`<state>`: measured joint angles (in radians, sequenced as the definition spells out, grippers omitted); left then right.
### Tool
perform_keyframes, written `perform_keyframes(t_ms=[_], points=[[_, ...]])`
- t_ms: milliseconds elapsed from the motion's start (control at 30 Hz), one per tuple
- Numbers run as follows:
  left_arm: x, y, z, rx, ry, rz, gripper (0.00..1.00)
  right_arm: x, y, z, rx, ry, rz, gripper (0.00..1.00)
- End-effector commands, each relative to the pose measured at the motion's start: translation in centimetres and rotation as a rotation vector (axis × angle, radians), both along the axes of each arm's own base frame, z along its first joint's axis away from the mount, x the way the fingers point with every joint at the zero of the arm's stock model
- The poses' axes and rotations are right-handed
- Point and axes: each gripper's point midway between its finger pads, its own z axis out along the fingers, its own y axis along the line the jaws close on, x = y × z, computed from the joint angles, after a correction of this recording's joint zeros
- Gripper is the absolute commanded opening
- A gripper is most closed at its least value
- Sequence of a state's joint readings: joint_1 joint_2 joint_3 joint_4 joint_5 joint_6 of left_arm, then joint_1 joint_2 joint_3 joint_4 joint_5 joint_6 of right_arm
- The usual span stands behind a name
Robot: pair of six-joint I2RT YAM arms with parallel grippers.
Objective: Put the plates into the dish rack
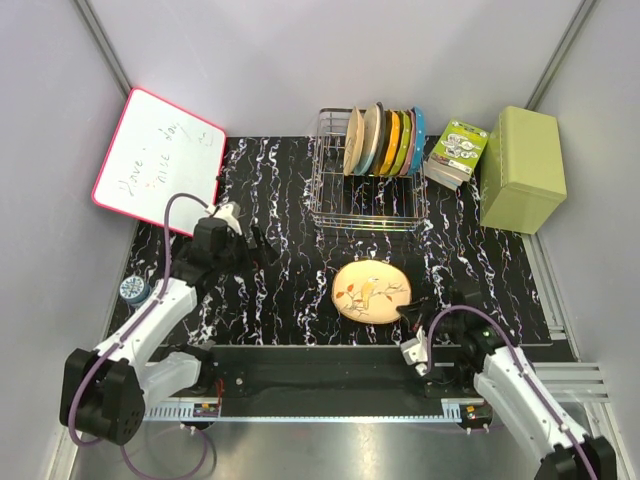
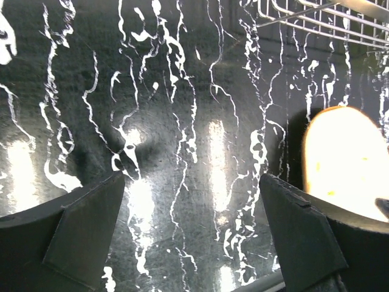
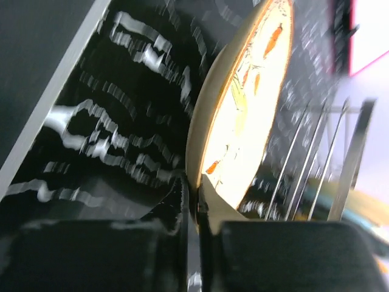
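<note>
A peach-tan plate [image 1: 370,290] with a brown leaf sprig is held just above the black marbled table in front of the dish rack [image 1: 320,200]. My right gripper [image 1: 412,312] is shut on its near right rim. The right wrist view shows the plate [image 3: 249,103] edge-on and tilted, its rim pinched between my fingers [image 3: 196,188], with the rack wires [image 3: 328,164] beyond it. Several plates [image 1: 385,140] stand upright in the back of the rack. My left gripper [image 1: 255,245] hovers open over bare table left of the plate. The left wrist view shows nothing between its fingers [image 2: 191,225], with the plate [image 2: 346,152] at right and the rack [image 2: 328,18] at top right.
A pink-framed whiteboard [image 1: 160,160] leans at the back left. An olive-green box [image 1: 522,168] and a green-and-white packet [image 1: 458,153] stand right of the rack. A small round blue object [image 1: 133,290] sits at the table's left edge.
</note>
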<state>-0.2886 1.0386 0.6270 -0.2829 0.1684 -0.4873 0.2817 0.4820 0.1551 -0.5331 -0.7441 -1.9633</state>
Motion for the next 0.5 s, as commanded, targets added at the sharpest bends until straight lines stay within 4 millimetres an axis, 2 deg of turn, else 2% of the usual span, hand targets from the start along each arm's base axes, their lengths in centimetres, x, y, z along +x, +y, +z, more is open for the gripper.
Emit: perform_keyframes(t_ms=[0,33,67,167,200,267,333,367,400,433,467], points=[[-0.7,-2.0,0.2,-0.137,0.022,-0.043,0.99,-2.0,4.8,1.9,0.191,-0.370,0.408,0.28],[-1.1,-2.3,0.0,-0.158,0.042,-0.052,0.99,-2.1,4.7,1.5,0.173,-0.364,0.417,0.37],[-1.9,-2.8,-0.5,-0.189,0.080,-0.066,0.99,-2.2,4.6,0.8,0.150,-0.346,0.431,0.53],[-3.2,-3.8,-1.4,-0.247,0.142,-0.098,0.99,-0.6,4.1,0.5,0.087,-0.328,0.381,0.70],[-3.3,-4.0,-1.5,-0.256,0.145,-0.104,0.99,0.5,3.7,0.7,0.047,-0.336,0.345,0.75],[-3.8,-4.7,-1.8,-0.273,0.166,-0.138,0.99,1.6,3.2,0.9,0.022,-0.318,0.286,0.76],[-3.7,-5.5,-1.2,-0.294,0.149,-0.177,0.99,3.4,2.6,2.4,0.007,-0.310,0.187,0.79],[-3.8,-6.1,-1.4,-0.294,0.156,-0.200,0.99,4.6,1.5,2.4,0.005,-0.222,0.058,0.79],[-3.9,-6.4,-1.4,-0.293,0.161,-0.214,0.99,6.2,1.1,4.4,0.020,-0.209,-0.024,0.79],[-4.0,-7.3,-1.1,-0.290,0.153,-0.245,0.99,7.2,0.4,4.8,0.026,-0.150,-0.114,0.80],[-3.9,-7.8,-1.4,-0.283,0.160,-0.259,0.99,8.5,-1.3,4.7,0.017,-0.065,-0.281,0.81]])
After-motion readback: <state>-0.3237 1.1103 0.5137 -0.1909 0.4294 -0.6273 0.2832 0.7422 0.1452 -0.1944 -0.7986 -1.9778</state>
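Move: The orange-flowered plate hangs by its right rim in the right hand's shut fingers, its middle about 9 cm to that hand's left, 4 cm ahead and slightly below. The dish rack's middle lies some 33 cm ahead and 9 cm left, its standing plates 40 cm ahead and 6 cm left; the counter's front edge runs about 9 cm behind. From the open left hand, the plate's middle is roughly 24 cm right, 12 cm back, 9 cm lower. The plate is carried left about 3 cm by the right hand, dipping slightly, while its fingers open wide and let go of the rim; the hand then goes forward some 3 cm, rising and edging back right. Meanwhile the left hand, still wide open and empty, heads back, right and down towards the plate's left side, about 7 cm, tipping downward and rolling its left side lower. ##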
